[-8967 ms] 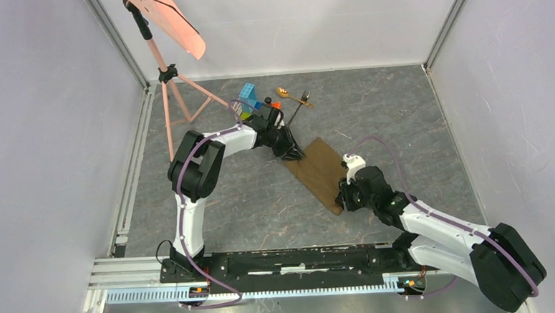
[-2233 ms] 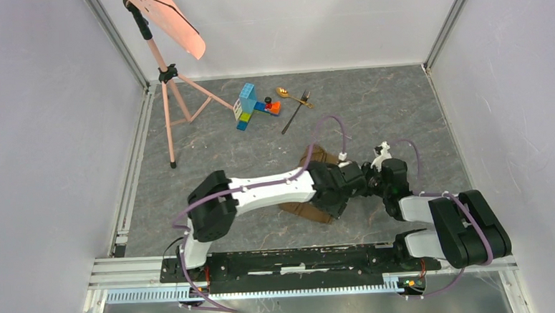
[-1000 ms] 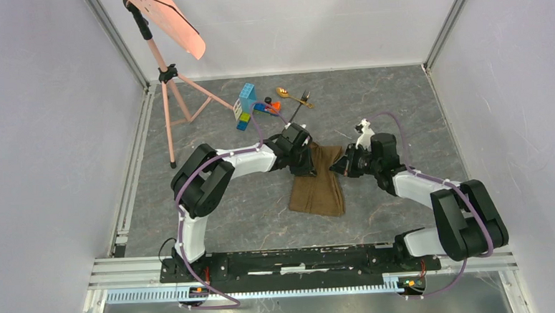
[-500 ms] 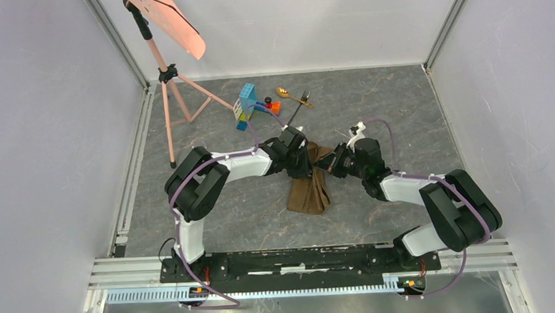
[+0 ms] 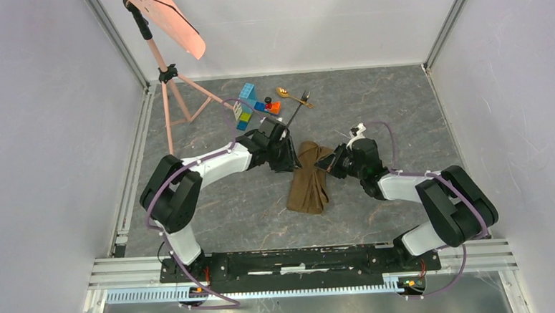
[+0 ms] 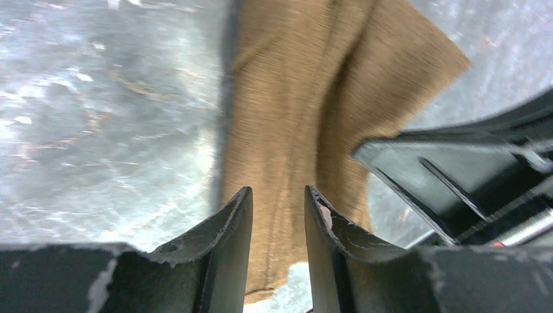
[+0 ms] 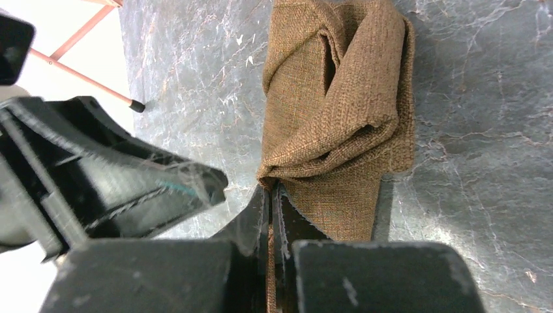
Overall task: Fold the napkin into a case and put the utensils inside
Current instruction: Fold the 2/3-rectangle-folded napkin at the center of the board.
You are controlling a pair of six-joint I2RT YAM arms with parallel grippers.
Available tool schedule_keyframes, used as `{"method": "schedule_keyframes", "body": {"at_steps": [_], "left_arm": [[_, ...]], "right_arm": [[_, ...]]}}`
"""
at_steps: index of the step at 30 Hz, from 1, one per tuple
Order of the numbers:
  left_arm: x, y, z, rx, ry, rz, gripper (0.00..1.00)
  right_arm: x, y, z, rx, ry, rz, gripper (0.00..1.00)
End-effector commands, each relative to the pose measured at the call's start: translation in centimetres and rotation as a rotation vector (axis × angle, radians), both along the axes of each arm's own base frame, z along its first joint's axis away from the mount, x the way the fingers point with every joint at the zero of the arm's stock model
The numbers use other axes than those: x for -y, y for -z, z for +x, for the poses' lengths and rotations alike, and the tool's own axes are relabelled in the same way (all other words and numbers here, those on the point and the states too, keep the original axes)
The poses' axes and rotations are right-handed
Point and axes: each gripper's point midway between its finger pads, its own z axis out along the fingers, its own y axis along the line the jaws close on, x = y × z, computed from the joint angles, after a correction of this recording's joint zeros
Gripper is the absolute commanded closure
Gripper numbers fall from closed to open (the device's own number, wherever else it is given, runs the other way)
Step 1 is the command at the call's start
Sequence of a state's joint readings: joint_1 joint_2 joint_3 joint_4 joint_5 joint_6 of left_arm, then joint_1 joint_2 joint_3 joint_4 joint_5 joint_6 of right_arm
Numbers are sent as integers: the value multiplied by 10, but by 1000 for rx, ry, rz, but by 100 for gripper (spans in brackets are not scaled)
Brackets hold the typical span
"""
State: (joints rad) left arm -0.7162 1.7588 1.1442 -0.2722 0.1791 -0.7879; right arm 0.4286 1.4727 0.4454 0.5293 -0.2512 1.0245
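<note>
The brown napkin [image 5: 310, 181] lies on the table as a narrow, bunched strip, its far end folded over itself [image 7: 339, 98]. My right gripper [image 7: 269, 189] is shut on the napkin's edge at that far end [image 5: 329, 164]. My left gripper [image 6: 277, 195] stands open just left of the napkin's top [image 5: 289, 156]; the cloth [image 6: 293, 111] shows beyond the gap between its fingers, and nothing is held. The gold spoon [image 5: 286, 94] and the dark fork [image 5: 297, 109] lie at the back of the table, apart from both grippers.
Colourful toy blocks [image 5: 252, 104] sit left of the utensils. A pink tripod [image 5: 167, 83] stands at the back left, one foot showing in the right wrist view [image 7: 135, 105]. The two grippers are close together, the right one's body [image 6: 456, 163] showing in the left wrist view.
The right gripper carried the napkin's right edge leftward, narrowing the cloth into a strip. The left gripper has opened, let go of the napkin and drawn back a little to the left.
</note>
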Motion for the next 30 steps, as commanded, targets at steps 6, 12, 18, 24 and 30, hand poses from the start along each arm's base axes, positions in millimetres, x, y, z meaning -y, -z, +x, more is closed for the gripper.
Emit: {"method": "schedule_keyframes", "body": {"at_steps": [6,12,18,24,30], "left_arm": [[-25,52,3,-66,-3,141,69],[-27,60,4,-71,-7,160,83],[-26,61,0,-70,-3,158,88],[-26,61,-3,-69,1,156,89],[-26,63,-5,-68,4,148,89]], "right_arm": [[-10,-15,18,40,33,-2,100],[-25,-15,19,35,24,-1,100],[-38,-13,22,27,44,-13,100],[-43,-3,23,10,63,-31,100],[-51,0,28,6,65,-37,100]]}}
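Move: The left gripper hangs open above the napkin strip; the spot for it on the strip's left edge is about 2 cm to its left, level fore and aft, and 6 cm below. The fork lies some 17 cm ahead of the left gripper and the toy blocks about 19 cm ahead and 11 cm left. From the right gripper, already pinching the raised flap, that edge spot is roughly 8 cm left, 1 cm back and 5 cm down. Drop the left gripper about 6 cm with a small shift left, closing its fingers most of the way, and set the tips on the napkin's left edge; then hold there. Meanwhile keep the right gripper's pinch on the flap and draw it about 4 cm left over the strip towards that edge, slowly at first, sinking slightly at the end. ##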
